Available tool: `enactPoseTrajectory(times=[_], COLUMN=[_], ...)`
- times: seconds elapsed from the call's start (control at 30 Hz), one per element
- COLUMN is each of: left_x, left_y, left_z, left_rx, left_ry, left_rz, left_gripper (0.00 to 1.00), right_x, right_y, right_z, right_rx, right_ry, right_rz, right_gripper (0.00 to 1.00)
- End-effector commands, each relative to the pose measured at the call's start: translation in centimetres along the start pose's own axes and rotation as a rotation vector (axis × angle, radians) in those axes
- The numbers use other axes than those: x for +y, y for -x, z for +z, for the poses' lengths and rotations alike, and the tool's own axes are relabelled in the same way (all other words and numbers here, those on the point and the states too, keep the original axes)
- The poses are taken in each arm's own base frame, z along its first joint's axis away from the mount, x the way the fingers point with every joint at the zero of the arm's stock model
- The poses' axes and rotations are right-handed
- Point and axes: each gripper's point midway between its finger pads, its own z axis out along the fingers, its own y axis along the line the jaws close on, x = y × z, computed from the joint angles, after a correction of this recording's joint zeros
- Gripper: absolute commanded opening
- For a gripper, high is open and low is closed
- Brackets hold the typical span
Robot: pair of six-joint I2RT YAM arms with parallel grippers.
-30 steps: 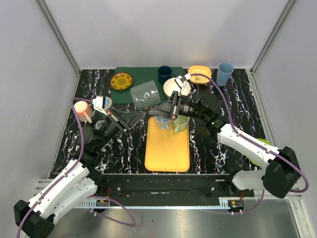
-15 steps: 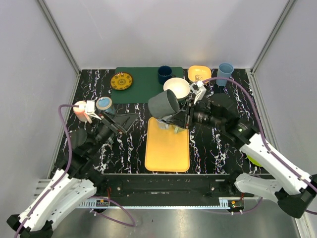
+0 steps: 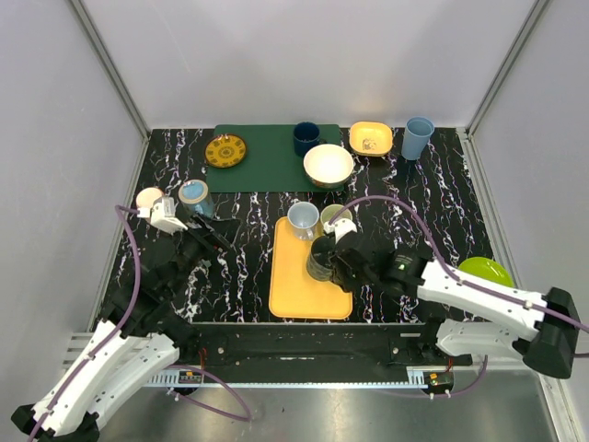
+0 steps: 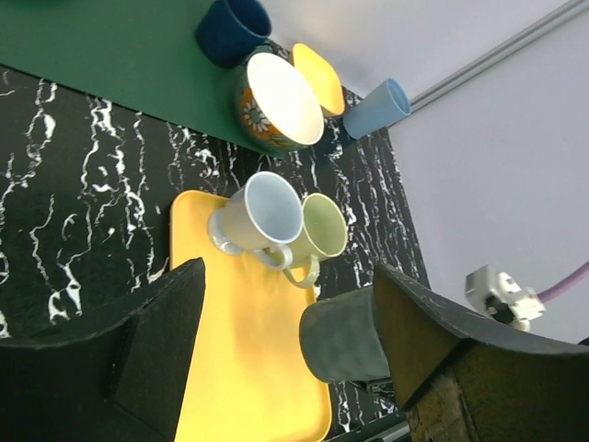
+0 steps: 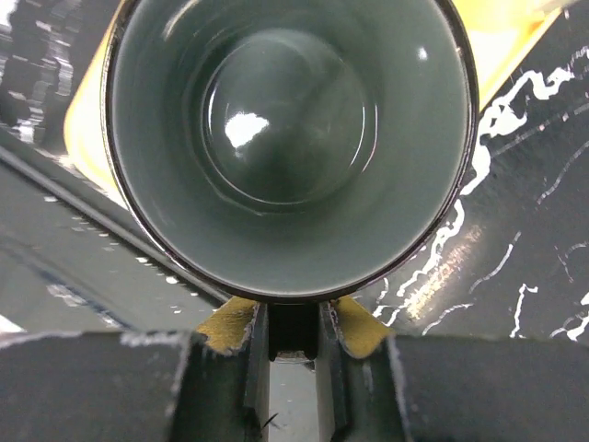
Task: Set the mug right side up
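The dark grey mug (image 3: 321, 259) hangs tilted over the right edge of the yellow tray (image 3: 294, 290), its mouth turned toward my right wrist. My right gripper (image 3: 340, 267) is shut on its handle. The right wrist view looks straight into the empty mug (image 5: 290, 138), and the handle (image 5: 293, 327) is pinched in my right gripper (image 5: 293, 343). My left gripper (image 3: 219, 236) stands open and empty left of the tray. In the left wrist view the mug (image 4: 345, 343) shows beyond my left gripper (image 4: 287, 276), apart from it.
A pale blue mug (image 3: 302, 219) and a pale green mug (image 3: 334, 216) stand at the tray's far end. Behind are a green mat (image 3: 267, 157), small yellow plate (image 3: 225, 150), navy cup (image 3: 306, 138), white bowl (image 3: 329, 165), yellow dish (image 3: 370, 138), blue cup (image 3: 419, 137). Green plate (image 3: 486, 271) sits right.
My right arm has carried the mug from the back of the table down to the tray's near right edge, turning it. My left gripper has opened and drawn back to the left.
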Motion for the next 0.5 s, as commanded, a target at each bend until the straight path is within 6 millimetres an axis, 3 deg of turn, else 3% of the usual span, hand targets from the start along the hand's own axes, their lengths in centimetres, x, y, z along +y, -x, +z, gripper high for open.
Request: enactPoseTrajectory(times=[0.0,0.2,0.47], left_x=[1.6,2.4,3.5], left_y=[0.1,-0.5,-0.6], left_z=[-0.3,-0.3,-0.5], left_rx=[-0.022,-0.008,-0.005], left_ry=[0.063,0.087,0.136], left_rz=[0.013,0.027,0.052], left_gripper=[0.75,0.75,0.74], right_x=[-0.7,-1.5,-3.2], right_y=[1.5,-0.7,-2.4], right_z=[2.3,5.3,7.4], right_rx=[-0.081,-0.023,0.040], right_ry=[-0.099,-0.160,-0.272], right_rz=[0.012,0.007,0.041], right_gripper=[0.00,0.00,0.00])
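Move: The right hand still pinches the dark grey mug by its handle. The yellow tray it is being taken to has its middle about 6 cm to the left, 2 cm back and roughly 13 cm below. Over the tray's far end the green mug stands some 10 cm straight ahead and the white mug 10 cm ahead, 8 cm left, both about 9 cm lower. From the left hand the tray's middle is about 17 cm right, 9 cm back and 26 cm below. Keeping its grip on the handle, the right hand lowers the grey mug almost straight down, about 8.5 cm, quickly at first and then slower, towards the open floor of the tray on the near side of the white and green mugs, while the wrist turns some 15 degrees so that the fingers point more steeply down and the mug comes nearer to upright. The empty left hand, fingers staying open, sinks about 3 cm off to the left of the tray and drifts slightly to its own left, touching nothing. ##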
